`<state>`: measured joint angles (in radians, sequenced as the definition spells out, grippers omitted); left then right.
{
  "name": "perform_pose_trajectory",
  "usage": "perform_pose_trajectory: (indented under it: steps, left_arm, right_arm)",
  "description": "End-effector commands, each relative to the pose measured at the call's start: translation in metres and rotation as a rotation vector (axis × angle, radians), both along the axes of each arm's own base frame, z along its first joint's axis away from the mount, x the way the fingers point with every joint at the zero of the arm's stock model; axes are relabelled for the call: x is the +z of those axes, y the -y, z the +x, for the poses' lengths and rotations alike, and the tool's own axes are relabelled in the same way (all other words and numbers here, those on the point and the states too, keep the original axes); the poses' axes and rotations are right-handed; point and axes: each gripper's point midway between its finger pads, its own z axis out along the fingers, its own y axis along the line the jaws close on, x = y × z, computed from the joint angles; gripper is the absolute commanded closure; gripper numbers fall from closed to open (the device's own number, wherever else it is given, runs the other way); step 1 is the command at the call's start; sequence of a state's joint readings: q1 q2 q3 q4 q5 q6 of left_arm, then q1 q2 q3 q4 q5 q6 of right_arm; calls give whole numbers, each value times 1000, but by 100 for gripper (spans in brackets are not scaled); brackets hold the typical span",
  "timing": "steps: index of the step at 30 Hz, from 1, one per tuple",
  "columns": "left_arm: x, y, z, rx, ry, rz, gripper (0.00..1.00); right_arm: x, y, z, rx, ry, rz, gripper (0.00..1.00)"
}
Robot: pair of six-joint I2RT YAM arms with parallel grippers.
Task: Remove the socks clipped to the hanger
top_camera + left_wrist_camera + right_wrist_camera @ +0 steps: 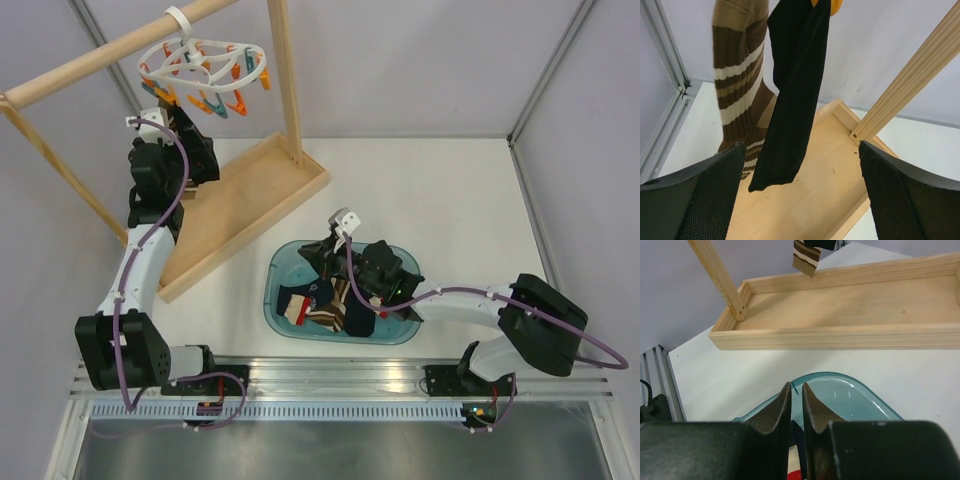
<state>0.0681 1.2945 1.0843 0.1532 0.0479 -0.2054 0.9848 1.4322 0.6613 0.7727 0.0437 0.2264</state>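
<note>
The white hanger (205, 58) hangs from the pole with orange and teal clips. In the left wrist view a brown striped sock (737, 75) and a black sock (795, 90) dangle from it, the black one under an orange clip (835, 6). My left gripper (800, 195) (188, 122) is open just below them, the black sock's toe ahead between the fingers and untouched. My right gripper (796, 387) (318, 255) hovers over the teal bin (400, 338), jaws closed to a narrow slit. Navy and red-white sock fabric (799, 465) in the bin shows through that slit low down; the tips are bare.
Loose socks (345, 310) lie in the bin. The wooden rack's tray (250, 200) sits left of the bin, with its post (285, 80) and pole (100, 60) above. That post (910, 100) rises just right of my left gripper. The enclosure walls are close by.
</note>
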Motion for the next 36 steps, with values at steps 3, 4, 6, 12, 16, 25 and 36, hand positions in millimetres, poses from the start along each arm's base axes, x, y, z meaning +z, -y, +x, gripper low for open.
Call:
perform_pose_trajectory:
  steps: [3,4,6,12,16,25,36]
  left_arm:
    - [13,6,19,-42,42,-28,12]
    - [17,6,22,-44,49,-26,16]
    - [13,6,29,-41,34,-27,25]
    - [9,7,36,-53,22,-26,66]
    - [14,10,29,-68,34,-25,93]
    - [27,19,3,-100,68,-50,98]
    - [37,42,-46,-207,47,-70,98]
  right_arm:
    - [16,-11,-5,45,10,83,82]
    - [15,-11,-7,48,5,84,82]
    - [14,-11,-6,47,6,85,82]
    - [11,-8,-7,45,6,72,81]
    - [12,-6,-8,42,4,75,81]
    - [25,0,-12,36,12,93,81]
    - [59,-4,0,0,67,60,81]
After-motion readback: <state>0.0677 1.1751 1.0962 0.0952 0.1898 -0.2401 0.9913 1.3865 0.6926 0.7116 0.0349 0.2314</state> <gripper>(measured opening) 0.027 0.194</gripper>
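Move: Just ahead of the left hand, between and above its open fingers, hangs the black sock: its middle some 4 cm forward, 1 cm to the left and about 4 cm up. The orange clip holding it is roughly 5 cm forward, level sideways and 12 cm up; the striped sock hangs about 6 cm forward, 5 cm left and 5 cm up. From the right hand, the black sock is about 23 cm forward, 23 cm left and 15 cm higher. Reaching about 3 cm forward and a little over 2 cm down to the black sock's lower end, the left hand shuts its wide-open fingers and pinches the fabric. It then draws back and up some 6 cm each way, drifting a couple of centimetres left and turning slightly clockwise, to pull the sock against its clip. ##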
